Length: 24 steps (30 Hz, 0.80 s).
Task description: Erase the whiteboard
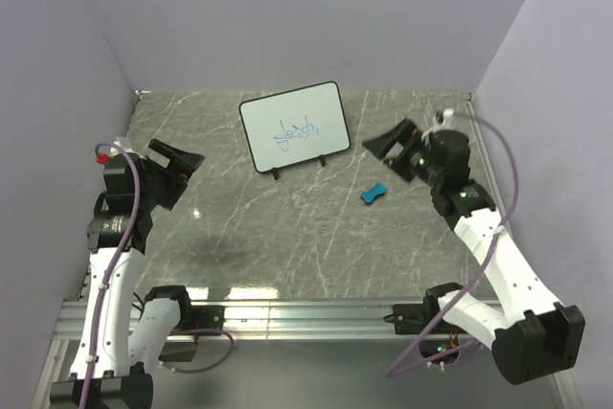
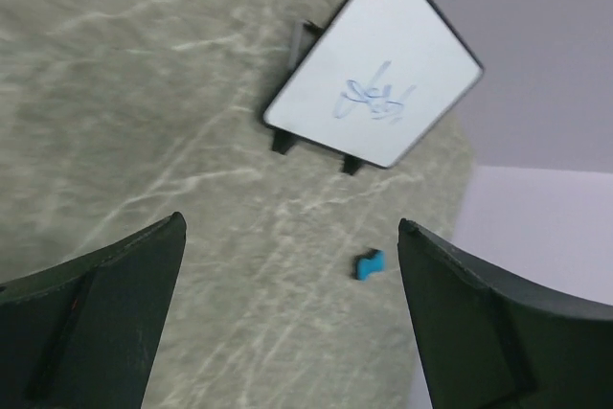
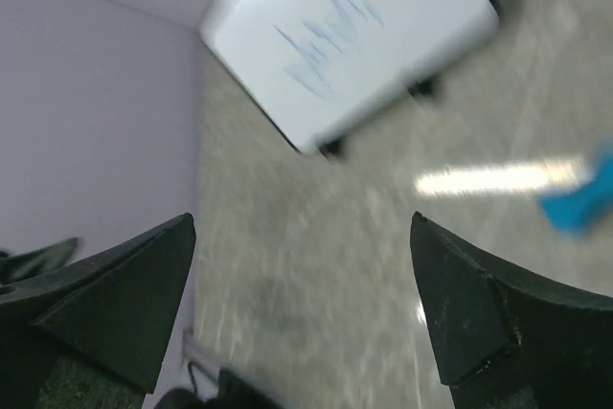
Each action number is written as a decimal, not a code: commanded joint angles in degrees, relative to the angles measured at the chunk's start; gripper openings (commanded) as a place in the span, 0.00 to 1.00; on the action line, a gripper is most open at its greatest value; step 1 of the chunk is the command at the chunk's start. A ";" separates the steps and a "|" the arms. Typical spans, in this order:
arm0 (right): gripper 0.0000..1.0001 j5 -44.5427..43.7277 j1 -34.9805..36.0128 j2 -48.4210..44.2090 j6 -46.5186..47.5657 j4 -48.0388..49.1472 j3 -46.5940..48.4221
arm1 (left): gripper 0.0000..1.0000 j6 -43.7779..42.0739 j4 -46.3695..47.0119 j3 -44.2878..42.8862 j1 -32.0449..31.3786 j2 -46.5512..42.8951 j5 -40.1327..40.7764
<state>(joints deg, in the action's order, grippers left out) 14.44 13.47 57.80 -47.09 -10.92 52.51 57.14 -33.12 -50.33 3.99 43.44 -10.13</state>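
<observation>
The whiteboard point(image 1: 292, 127) stands on two black feet at the back middle of the table, with a blue scribble on it. It also shows in the left wrist view point(image 2: 375, 64) and the right wrist view point(image 3: 350, 40). The small blue eraser point(image 1: 374, 193) lies on the table to its front right; it also shows in the left wrist view point(image 2: 367, 263) and at the right wrist view's right edge point(image 3: 584, 198). My left gripper point(image 1: 182, 165) is open and empty at the left, above the table. My right gripper point(image 1: 397, 150) is open and empty, just right of the board and above the eraser.
The marble-patterned table point(image 1: 239, 237) is bounded by lilac walls at the back and sides. An aluminium rail point(image 1: 306, 313) runs along the near edge, with both arm bases on it.
</observation>
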 commanded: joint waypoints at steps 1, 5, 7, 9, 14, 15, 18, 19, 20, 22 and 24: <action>1.00 7.78 -5.27 -3.93 -11.17 -3.59 -6.80 | 0.98 -7.56 -13.09 -7.32 0.14 -1.60 7.21; 0.99 1.57 -5.74 3.18 -6.10 -18.93 -1.55 | 0.97 -9.77 -16.62 -4.44 -0.21 -3.36 9.78; 0.98 -2.02 -5.74 8.19 -4.68 -26.94 2.50 | 0.97 -9.25 -17.06 -1.64 -0.82 -5.03 9.95; 0.94 -2.75 -5.74 11.80 -3.97 -29.50 4.17 | 0.96 -9.24 -16.27 0.74 -1.17 -6.52 9.69; 0.86 -7.29 -5.04 19.00 -4.59 -33.55 7.86 | 0.99 -10.82 -14.17 3.31 -3.02 -7.67 9.69; 0.86 -8.10 -4.95 21.28 -4.59 -35.03 9.26 | 1.00 -11.96 -14.25 2.87 -3.63 -7.50 10.04; 0.81 -10.39 -4.69 25.85 -5.29 -36.37 11.20 | 0.99 -14.60 -17.32 0.32 -6.96 -6.27 18.54; 0.80 -10.57 -4.34 27.00 -5.38 -36.37 11.73 | 0.99 -14.95 -18.02 -0.64 -7.50 -5.83 20.22; 0.80 -10.92 -3.99 28.14 -5.73 -36.45 12.35 | 0.99 -15.57 -18.29 -0.82 -7.85 -5.56 20.76; 0.79 -11.71 -2.67 31.75 -5.73 -36.72 15.07 | 0.99 -16.18 -17.51 -0.30 -8.03 -4.77 19.72; 0.79 -12.68 -1.79 35.70 -5.82 -37.85 18.39 | 1.00 -16.54 -17.06 -0.21 -8.12 -4.33 18.83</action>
<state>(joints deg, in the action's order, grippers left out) 5.13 9.91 90.17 -52.27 -46.30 65.39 43.44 -50.50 -48.75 -3.81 38.28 6.79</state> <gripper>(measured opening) 0.792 0.994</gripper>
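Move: The right hand, high over the table, is going for the blue eraser: it lies about 26 cm below, roughly 2 cm ahead and 3 cm to the right. The middle of the whiteboard is some 15 cm ahead, 18 cm to the left and 20 cm below that hand. From the left hand the eraser is about 39 cm to the right, 6 cm ahead and 24 cm below. Heading down for the eraser, the right hand sinks about 19 cm and eases some 5 cm to the right, tipping its wrist by over 50 degrees until the fingers point nearly straight down; they narrow by about a fifth but stay well open, touching nothing. The left hand draws back and then down, about 6 cm each way, rolling its left side up some 20 degrees, fingers wide. ##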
